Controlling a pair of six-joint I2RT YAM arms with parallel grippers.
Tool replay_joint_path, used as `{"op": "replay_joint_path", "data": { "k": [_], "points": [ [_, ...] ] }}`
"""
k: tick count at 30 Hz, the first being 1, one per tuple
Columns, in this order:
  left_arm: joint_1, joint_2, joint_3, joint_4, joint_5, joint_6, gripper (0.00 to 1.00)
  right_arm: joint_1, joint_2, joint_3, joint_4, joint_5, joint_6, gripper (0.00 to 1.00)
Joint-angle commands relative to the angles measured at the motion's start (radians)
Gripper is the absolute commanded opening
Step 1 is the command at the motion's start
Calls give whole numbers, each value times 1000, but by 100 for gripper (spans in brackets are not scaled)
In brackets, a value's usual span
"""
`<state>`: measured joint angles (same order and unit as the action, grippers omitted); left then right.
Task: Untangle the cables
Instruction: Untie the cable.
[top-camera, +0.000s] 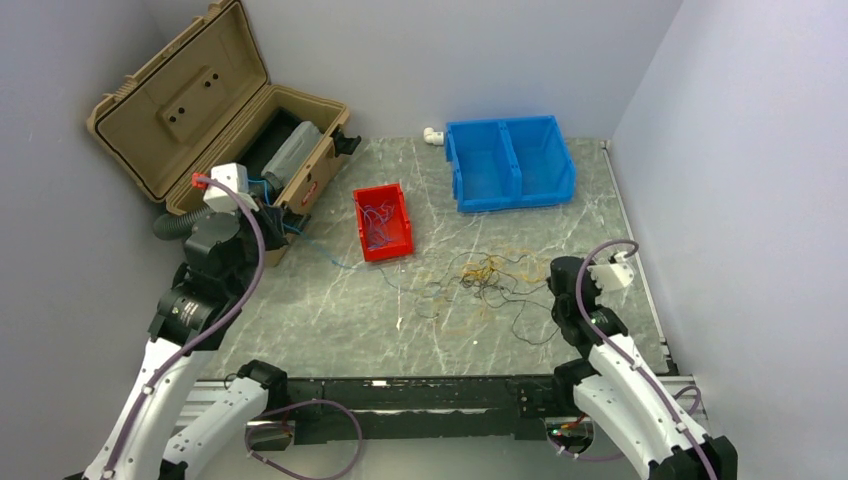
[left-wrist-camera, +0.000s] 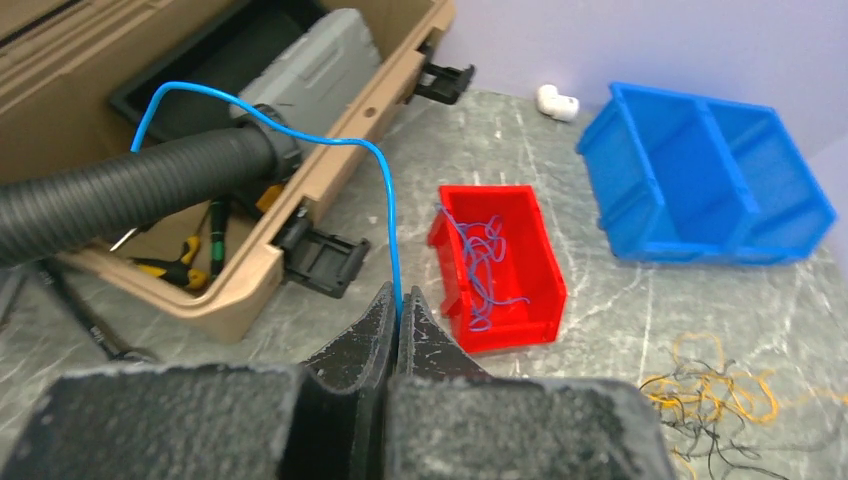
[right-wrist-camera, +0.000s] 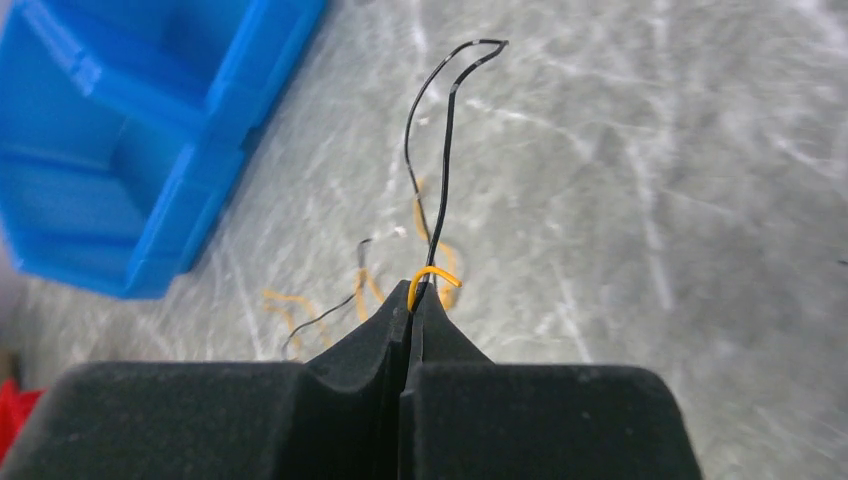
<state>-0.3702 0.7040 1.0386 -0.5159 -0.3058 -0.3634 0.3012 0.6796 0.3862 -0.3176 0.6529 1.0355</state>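
The cables (top-camera: 490, 275) lie as a loose tangle of yellow-orange and black strands on the marble table, right of centre. My left gripper (left-wrist-camera: 400, 300) is shut on one blue cable (left-wrist-camera: 385, 200), which arcs up toward the tan case. In the top view this gripper (top-camera: 278, 222) sits beside the case, and a blue strand (top-camera: 325, 255) trails across the table. My right gripper (right-wrist-camera: 413, 300) is shut on a black cable (right-wrist-camera: 445, 150) and a short yellow-orange loop (right-wrist-camera: 432, 272), at the tangle's right edge (top-camera: 556, 283).
A red bin (top-camera: 383, 222) holding blue strands stands mid-table. A blue two-compartment bin (top-camera: 510, 163) is at the back. The open tan case (top-camera: 200, 110) with a black corrugated hose (left-wrist-camera: 120, 190) fills the back left. Walls close in on both sides.
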Motion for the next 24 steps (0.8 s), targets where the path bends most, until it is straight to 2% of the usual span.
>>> {"op": "replay_joint_path", "data": {
  "k": [1,4,10,11,12,14,17,19,24],
  "points": [
    [6,-12,69,-48,-173,-28,0,-4,-31,51,-208,194,105,0],
    [6,-41,49,-2,-128,12,0,-4,-44,52,-163,171,20,0],
    [5,-37,4,120,187,58,0,-4,-22,41,30,-43,-234,0],
    [6,-25,8,129,238,63,0,-5,-8,47,48,-80,-272,5],
    [5,-11,14,134,282,68,0,-4,10,56,57,-105,-297,13],
    [6,9,26,152,386,87,0,-4,45,79,58,-148,-340,44],
    [5,28,40,197,547,114,0,-4,77,96,83,-251,-435,67],
    [6,34,42,239,674,120,0,-4,69,85,128,-353,-493,75],
    [5,59,55,321,833,99,0,1,46,56,281,-699,-616,90]
  ]
}}
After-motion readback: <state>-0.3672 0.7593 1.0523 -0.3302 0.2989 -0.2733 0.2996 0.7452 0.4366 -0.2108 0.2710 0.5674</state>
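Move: The right hand holds dark and yellow cable strands; the main tangle they come from lies about 12 cm to its left, 4 cm farther out and some 10 cm below. The blue bin is roughly 34 cm ahead and 5 cm left of it. From the left hand, which holds the blue cable high up, the tangle is about 36 cm right, level and 33 cm below; the red bin lies some 15 cm ahead and 10 cm right, 30 cm below. Back and to the right, the right hand first draws its strands about 3 cm farther from the tangle, then swings left and a little forward, back towards it, by roughly 8 cm, turning counter-clockwise and opening wide to let them go. The left hand keeps its pinch on the blue cable, eases 2 cm left, then sweeps about 12 cm right while rising some 3 cm and turning some 40 degrees clockwise. ##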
